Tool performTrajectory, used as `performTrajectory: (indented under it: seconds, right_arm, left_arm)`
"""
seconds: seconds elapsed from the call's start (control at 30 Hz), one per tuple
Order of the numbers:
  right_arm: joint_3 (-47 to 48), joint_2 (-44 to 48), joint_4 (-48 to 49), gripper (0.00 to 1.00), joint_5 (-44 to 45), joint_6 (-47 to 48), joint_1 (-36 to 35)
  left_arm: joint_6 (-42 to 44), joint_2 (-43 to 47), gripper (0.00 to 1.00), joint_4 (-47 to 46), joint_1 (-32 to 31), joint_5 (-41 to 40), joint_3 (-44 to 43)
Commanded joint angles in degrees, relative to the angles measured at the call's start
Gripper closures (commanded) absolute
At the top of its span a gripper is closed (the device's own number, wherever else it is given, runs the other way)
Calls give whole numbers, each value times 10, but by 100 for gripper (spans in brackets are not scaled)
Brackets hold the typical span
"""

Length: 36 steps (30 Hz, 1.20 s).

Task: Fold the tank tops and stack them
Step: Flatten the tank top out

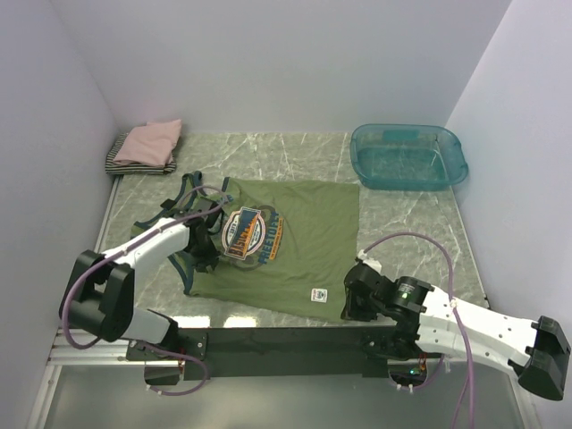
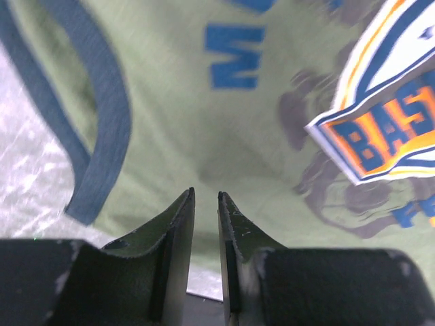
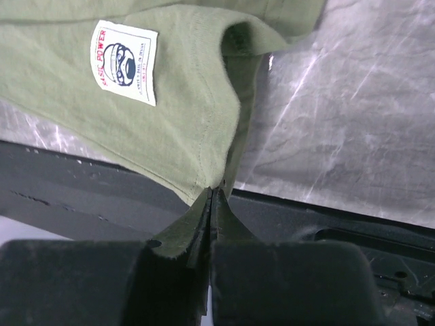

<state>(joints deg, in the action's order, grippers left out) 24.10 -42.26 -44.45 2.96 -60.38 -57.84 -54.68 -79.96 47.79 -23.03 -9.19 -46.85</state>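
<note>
An olive-green tank top (image 1: pixel 299 255) with navy trim lies spread flat mid-table, its round blue-orange print (image 1: pixel 252 233) facing up. My left gripper (image 1: pixel 204 237) hovers over its left side, near the navy armhole edge (image 2: pixel 109 122). The jaws of the left gripper (image 2: pixel 205 195) stand a narrow gap apart with nothing between them. My right gripper (image 1: pixel 351 301) is at the shirt's near right corner. In the right wrist view it (image 3: pixel 214 190) is shut on the hem corner (image 3: pixel 204 163), beside a white label (image 3: pixel 124 62). A folded pink top (image 1: pixel 150 141) rests on a striped one (image 1: pixel 121 161) at the back left.
A see-through teal tub (image 1: pixel 408 156) stands at the back right. A black rail (image 1: pixel 286 340) runs along the near table edge under the shirt's corner. White walls close in on the left, back and right.
</note>
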Motion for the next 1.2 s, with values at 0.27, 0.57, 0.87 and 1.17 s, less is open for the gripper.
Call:
performTrajectory:
  seconds: [0.27,0.57,0.87,1.17]
  right_arm:
    - [20,-27,-6,100,-16,-11,-64]
    - [21,-58,8,100,-28,-51,-143]
    - [25,-79,16,100,-40,-78,-200]
    - [17,-96,67,93,-59,-60,-242]
  left_arm:
    - [77,-71,73,-96,10,44,-79]
    - [78,-119,71,-126,46,35,-70]
    - [66,-166,71,-156,98,87,-54]
    - [39,-172,71,-187,148,107,-38]
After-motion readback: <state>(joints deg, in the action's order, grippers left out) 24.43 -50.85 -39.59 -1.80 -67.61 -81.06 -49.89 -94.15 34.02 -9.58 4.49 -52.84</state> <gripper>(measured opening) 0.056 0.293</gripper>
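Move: The bottom end of the arched MOTORCYCLE lettering, where the left fingers next come down, lies about 7 cm ahead of the left hand, in line with it and some 3 cm lower. The round logo is roughly 10 cm ahead and 9 cm right, the navy trim about 2 cm back and 7 cm left. The right hand holds the hem corner; the black front rail lies about 8 cm behind it and 2 cm left, the white label 6 cm ahead and 7 cm left. Still pinching the hem corner, the right hand drags it back about 8 cm and 3 cm left, out over the front rail, sinking a little and turning some 20 degrees counter-clockwise. The slightly open left hand travels 8 cm forward, veering right and back again, then sinks to set its tips on the tank top beside the logo, its left side tilting down. ##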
